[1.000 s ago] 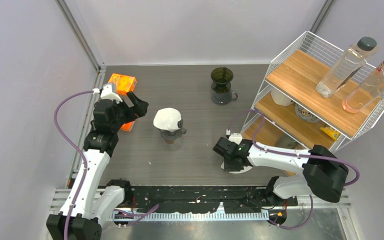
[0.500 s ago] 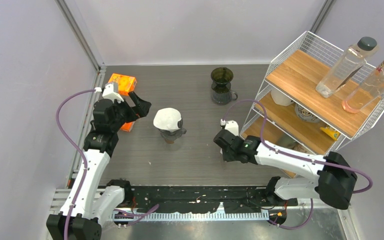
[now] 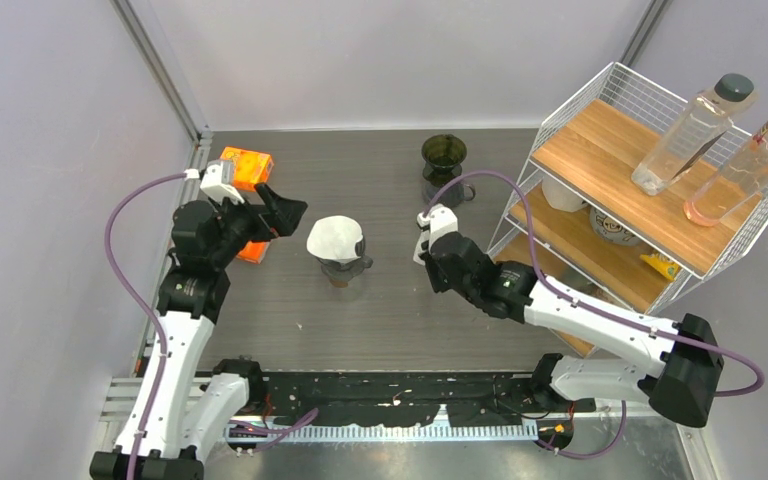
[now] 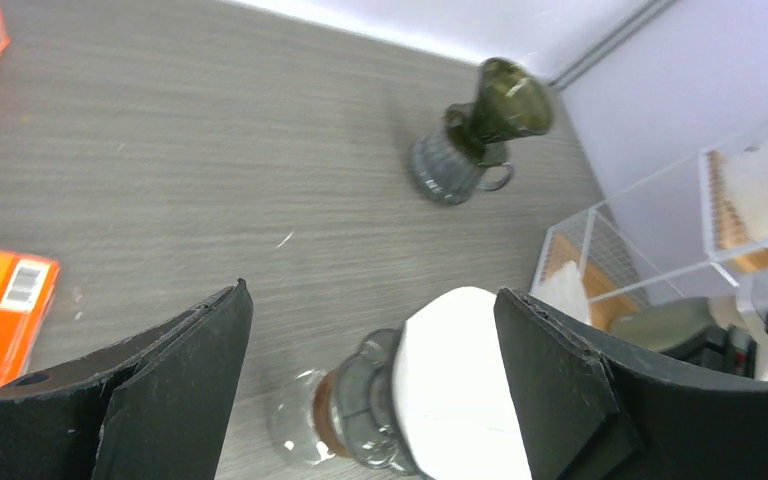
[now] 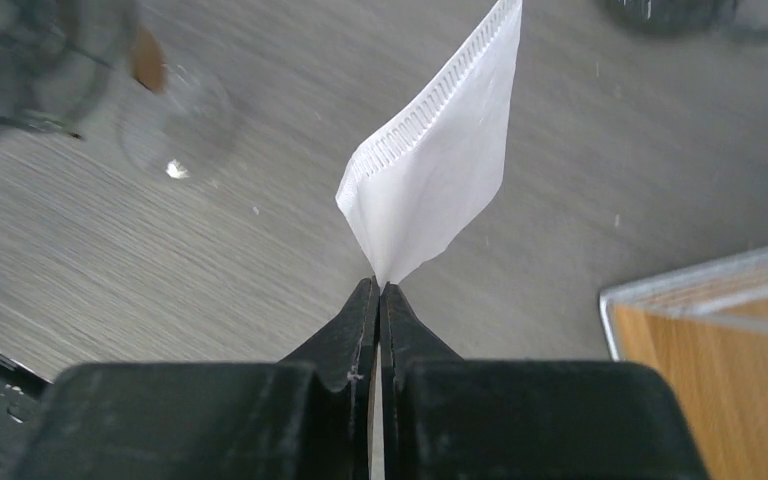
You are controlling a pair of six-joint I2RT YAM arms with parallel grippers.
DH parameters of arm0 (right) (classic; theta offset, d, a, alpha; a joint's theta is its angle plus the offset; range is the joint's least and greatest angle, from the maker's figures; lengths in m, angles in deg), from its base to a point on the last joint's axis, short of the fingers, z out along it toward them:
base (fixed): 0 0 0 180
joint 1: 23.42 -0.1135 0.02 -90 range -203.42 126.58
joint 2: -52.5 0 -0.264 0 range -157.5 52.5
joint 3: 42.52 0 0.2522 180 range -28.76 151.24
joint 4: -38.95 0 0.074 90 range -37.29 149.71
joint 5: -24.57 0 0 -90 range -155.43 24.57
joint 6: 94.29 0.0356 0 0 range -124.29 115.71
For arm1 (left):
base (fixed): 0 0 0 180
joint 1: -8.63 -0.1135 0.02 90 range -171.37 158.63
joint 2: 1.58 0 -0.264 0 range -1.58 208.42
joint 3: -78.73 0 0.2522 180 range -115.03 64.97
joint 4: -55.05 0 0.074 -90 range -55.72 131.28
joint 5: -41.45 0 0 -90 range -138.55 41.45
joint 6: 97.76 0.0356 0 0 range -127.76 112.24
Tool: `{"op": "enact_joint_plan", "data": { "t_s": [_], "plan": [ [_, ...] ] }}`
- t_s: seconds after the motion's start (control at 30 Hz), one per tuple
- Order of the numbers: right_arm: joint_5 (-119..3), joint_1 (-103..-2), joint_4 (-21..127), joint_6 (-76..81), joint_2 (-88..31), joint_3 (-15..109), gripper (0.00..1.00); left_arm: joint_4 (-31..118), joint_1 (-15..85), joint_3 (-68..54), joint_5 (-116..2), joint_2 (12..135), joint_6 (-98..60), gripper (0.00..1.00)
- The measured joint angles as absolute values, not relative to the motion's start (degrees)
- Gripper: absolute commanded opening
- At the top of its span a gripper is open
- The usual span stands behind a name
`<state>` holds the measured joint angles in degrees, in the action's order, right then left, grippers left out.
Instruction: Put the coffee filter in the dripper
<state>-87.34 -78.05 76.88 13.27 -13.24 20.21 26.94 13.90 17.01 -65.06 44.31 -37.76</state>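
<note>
My right gripper [image 5: 379, 290] is shut on the point of a white paper coffee filter [image 5: 440, 190], which fans up from the fingertips above the table. In the top view that gripper [image 3: 426, 255] is right of a clear glass dripper [image 3: 348, 265] with a brown collar, whose mouth holds white paper [image 3: 332, 238]. My left gripper [image 4: 372, 300] is open. Its fingers reach toward the same dripper [image 4: 360, 410] from the left, apart from it. A dark green dripper on a jug [image 3: 444, 170] stands at the back.
Two orange boxes [image 3: 245, 165] [image 3: 255, 250] lie by the left arm. A white wire shelf with wooden boards [image 3: 620, 190] fills the right side and carries two bottles [image 3: 695, 130] on top. Grey walls close in the table on the left, the back and the right.
My right gripper closed on the filter near the front of the table, lifted it and carried it back and left toward the glass dripper. The left gripper edged slightly to the right.
</note>
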Motion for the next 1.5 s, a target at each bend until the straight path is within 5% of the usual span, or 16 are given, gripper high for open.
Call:
{"op": "enact_joint_plan", "data": {
  "t_s": [0.4, 0.97, 1.33, 1.5],
  "plan": [
    [-79.3, -78.1, 72.2, -15.5, -18.3, 37.3, 0.06, 32.4, 18.8, 7.4, -84.3, 50.8, -40.5, 1.00],
    [-78.4, -82.8, 81.7, -37.4, -29.7, 56.0, 0.06, 33.5, 26.1, 1.8, -84.6, 61.9, -48.8, 0.99],
    [-79.5, -83.8, 81.9, -40.4, -29.7, 56.0, 0.05, 37.5, 26.6, 1.8, -85.7, 65.5, -54.3, 0.56],
    [-80.4, -84.0, 81.9, -40.7, -29.7, 56.0, 0.05, 39.8, 27.0, 1.9, -87.3, 65.9, -55.7, 0.49]
  ]
}}
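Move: The white coffee filter is already pinched in the right gripper, its middle some 4 cm ahead of that hand and 2 cm to its left; from the open left hand it lies about 25 cm right, 3 cm back and 13 cm lower. The right hand is taking it to the left gripper, about 6 cm ahead, 28 cm left and 13 cm above. From the right hand, the filter-lined dripper stands 20 cm left, 1 cm ahead and 7 cm lower; the green dripper is 18 cm straight ahead, also 7 cm lower. The right hand keeps its pinch on the filter and carries it up about 15 cm and left some 10 cm, a little forward too, tipping its fingers up and turning counter-clockwise, then holds still beside the left gripper. The left hand swings right about 14 cm towards it and ends about 6 cm higher, turning some 30 degrees clockwise and rolling, and late on closes its wide-open fingers about halfway around the filter's free edge, one finger coming up against the paper. ##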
